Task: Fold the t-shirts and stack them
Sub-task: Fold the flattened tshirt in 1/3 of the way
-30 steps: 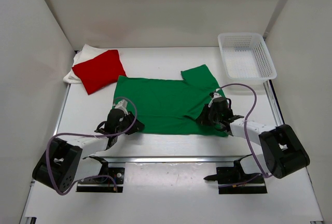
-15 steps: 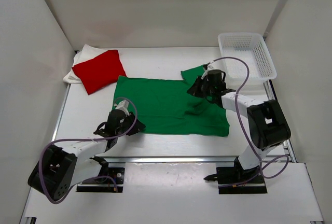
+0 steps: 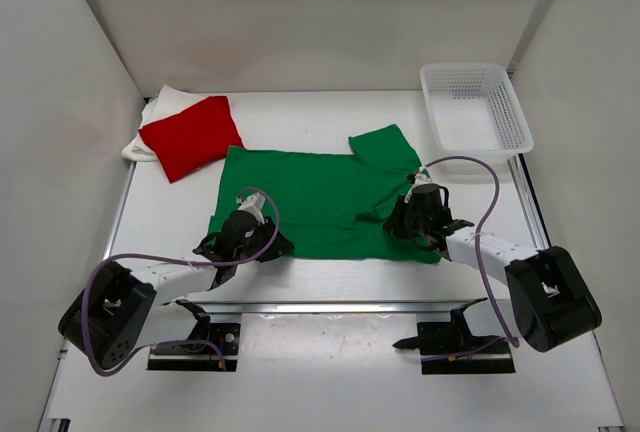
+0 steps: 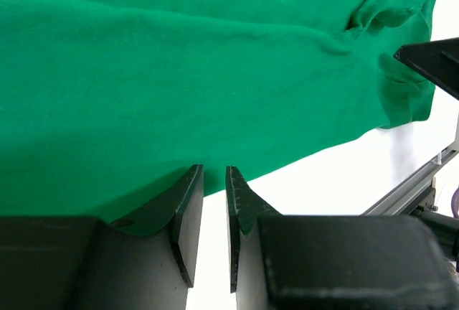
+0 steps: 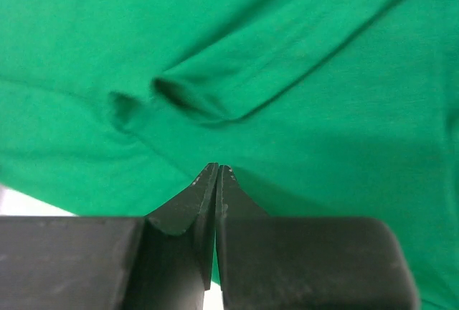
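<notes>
The green t-shirt (image 3: 320, 197) lies spread flat mid-table, one sleeve (image 3: 385, 147) pointing to the far right. My left gripper (image 3: 264, 240) sits at its near hem; in the left wrist view the gripper (image 4: 215, 171) is open by a narrow gap, with bare table between the fingers and green cloth (image 4: 179, 73) just beyond the tips. My right gripper (image 3: 399, 220) rests low over the shirt's near right part. Seen from the right wrist, that gripper (image 5: 217, 167) is shut and holds nothing, its tips by a small crease in the cloth (image 5: 323, 109). The red t-shirt (image 3: 190, 135) lies folded on the white t-shirt (image 3: 158, 110) at the far left.
A white mesh basket (image 3: 475, 107) stands at the far right corner. A metal rail (image 3: 330, 307) runs along the table's near edge, just behind both arm bases. White walls close in the left, right and back.
The right gripper reached to the far sleeve, then came back to the shirt's near right part. The left gripper slid right along the near hem. Both jaws kept their width.
</notes>
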You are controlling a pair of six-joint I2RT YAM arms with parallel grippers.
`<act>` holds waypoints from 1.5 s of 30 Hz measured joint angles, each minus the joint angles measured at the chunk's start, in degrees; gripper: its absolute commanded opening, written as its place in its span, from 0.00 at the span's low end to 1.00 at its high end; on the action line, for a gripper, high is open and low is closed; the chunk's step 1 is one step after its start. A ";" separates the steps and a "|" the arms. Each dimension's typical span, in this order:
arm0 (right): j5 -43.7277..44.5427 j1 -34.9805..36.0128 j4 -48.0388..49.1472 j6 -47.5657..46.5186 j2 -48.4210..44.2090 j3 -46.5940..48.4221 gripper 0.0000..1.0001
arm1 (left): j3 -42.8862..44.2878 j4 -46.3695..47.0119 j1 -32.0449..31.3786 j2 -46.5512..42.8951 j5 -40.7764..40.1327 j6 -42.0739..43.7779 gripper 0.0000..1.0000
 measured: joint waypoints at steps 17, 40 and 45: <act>-1.55 -1.31 1.46 -1.22 20.94 18.67 0.00 | 0.28 1.07 1.51 0.96 0.11 -0.39 0.30; -0.28 2.75 -2.40 -6.10 15.74 18.49 0.38 | -0.31 1.40 0.09 -0.44 -0.74 0.46 0.31; 0.09 3.74 -3.43 -6.95 21.14 23.63 0.36 | -0.35 1.99 0.50 -0.44 -0.72 0.44 0.32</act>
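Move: The open crease in the green t-shirt lies about 4 cm left of the right hand, 3 cm ahead and 2 cm below. The shirt's near edge is some 7 cm straight back from the hand; its far sleeve is about 19 cm ahead and 2 cm left. The empty basket stands 27 cm ahead and 17 cm right. From the left hand, the crease is roughly 7 cm ahead and 16 cm right, 2 cm below. Right hand strokes shut fingers about 13 cm forward-left along the shirt, lifts back halfway, then lowers, opening. ##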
